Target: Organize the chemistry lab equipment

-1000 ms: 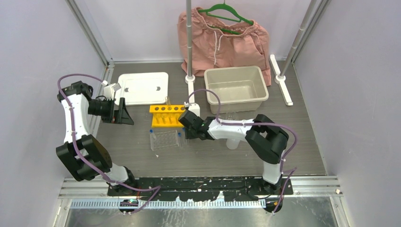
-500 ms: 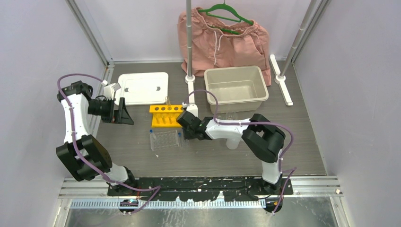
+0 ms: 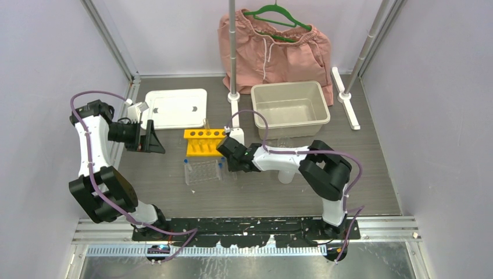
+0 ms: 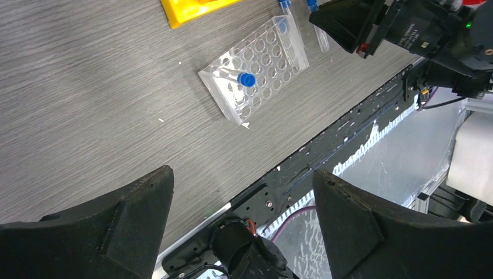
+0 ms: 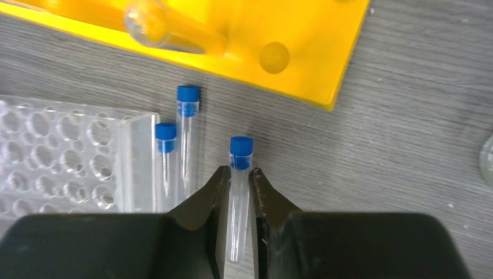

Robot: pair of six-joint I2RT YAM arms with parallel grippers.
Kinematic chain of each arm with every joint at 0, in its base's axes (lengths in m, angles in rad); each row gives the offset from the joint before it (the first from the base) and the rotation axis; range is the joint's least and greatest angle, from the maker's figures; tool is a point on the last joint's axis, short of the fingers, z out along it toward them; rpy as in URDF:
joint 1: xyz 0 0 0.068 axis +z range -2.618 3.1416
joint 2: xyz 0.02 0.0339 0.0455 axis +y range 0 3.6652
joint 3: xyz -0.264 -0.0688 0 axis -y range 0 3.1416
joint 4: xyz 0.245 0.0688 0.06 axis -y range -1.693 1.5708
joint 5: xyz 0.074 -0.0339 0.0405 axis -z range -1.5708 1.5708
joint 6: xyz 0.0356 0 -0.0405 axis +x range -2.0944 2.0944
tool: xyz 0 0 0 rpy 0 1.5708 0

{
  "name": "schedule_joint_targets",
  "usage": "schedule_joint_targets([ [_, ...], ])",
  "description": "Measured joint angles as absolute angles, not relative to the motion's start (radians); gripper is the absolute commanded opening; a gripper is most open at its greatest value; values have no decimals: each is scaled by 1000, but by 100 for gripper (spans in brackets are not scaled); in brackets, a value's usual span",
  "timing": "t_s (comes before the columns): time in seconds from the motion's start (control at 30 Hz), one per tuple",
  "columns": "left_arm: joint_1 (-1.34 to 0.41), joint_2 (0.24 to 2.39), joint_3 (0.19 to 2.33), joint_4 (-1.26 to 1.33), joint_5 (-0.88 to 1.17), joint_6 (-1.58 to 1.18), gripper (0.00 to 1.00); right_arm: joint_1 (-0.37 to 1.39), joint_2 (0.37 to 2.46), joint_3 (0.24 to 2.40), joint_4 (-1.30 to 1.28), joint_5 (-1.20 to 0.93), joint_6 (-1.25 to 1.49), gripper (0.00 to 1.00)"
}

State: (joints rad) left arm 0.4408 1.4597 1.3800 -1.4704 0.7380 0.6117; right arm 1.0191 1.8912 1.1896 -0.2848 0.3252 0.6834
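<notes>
The yellow test-tube rack (image 3: 203,141) stands mid-table, and one glass tube (image 5: 157,26) pokes out of it. Just in front lies the clear holed tray (image 3: 202,171) with a blue-capped tube (image 4: 247,79) standing in it. Two more blue-capped tubes (image 5: 187,133) lie against the tray's right wall. My right gripper (image 5: 238,170) is low at the tray's right side, shut on a third blue-capped tube (image 5: 240,154) just below its cap. My left gripper (image 3: 152,139) hangs open and empty, well left of the rack. A white bottle (image 3: 286,174) shows partly under the right arm.
A beige bin (image 3: 290,107) sits behind the right arm, and a white lid (image 3: 174,108) lies at the back left. Pink shorts on a green hanger (image 3: 273,49) hang from a pole (image 3: 232,58). The black base rail (image 4: 349,133) runs along the near edge.
My right gripper's jaws have closed onto the blue-capped tube. The left arm has not moved.
</notes>
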Motion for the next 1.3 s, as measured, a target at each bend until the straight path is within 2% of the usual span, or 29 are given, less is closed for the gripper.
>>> schedule_joint_targets([
  [0.2,441,1451,1380,-1497,783,630,87,1038,1737,1206,-325,326,659,1],
  [0.33,441,1437,1380,-1525,842,649,84,1082,1689,1341,-321,313,649,1],
  [0.5,441,1413,1380,-1571,945,692,77,1128,1702,1512,-263,293,642,1],
  [0.73,440,1372,1380,-1595,1078,840,67,1146,1851,1721,-205,274,647,1],
  [1.0,440,1364,1375,-1595,1131,880,54,1146,1929,1739,-166,233,697,1],
  [1.3,434,1391,1345,-1595,1154,895,52,1146,1931,1739,-67,198,760,1],
])
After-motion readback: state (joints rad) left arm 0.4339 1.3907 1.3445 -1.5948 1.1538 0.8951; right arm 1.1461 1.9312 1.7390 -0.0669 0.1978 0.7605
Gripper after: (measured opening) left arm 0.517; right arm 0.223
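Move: The blue-capped tube is already pinched in the right gripper near the table, about 25 cm to the right of the open left gripper, some 2 cm farther out and 17 cm below it. That left gripper is where the right hand takes it, so the reverse way. From the right hand, the loose tubes lie about 4 cm left, level with it, the clear well plate 10 cm left and 1 cm back, the yellow rack 8 cm left and 8 cm ahead. Keep the right gripper shut on the tube and lift it about 25 cm while swinging it some 19 cm left towards the left gripper, rolling the wrist about 40 degrees so the fingers turn to point left. Bring the left gripper about 5 cm right and 5 cm up to meet it, tilting its fingers nearer level and closing them partway near the tube's lower end, without gripping yet. ##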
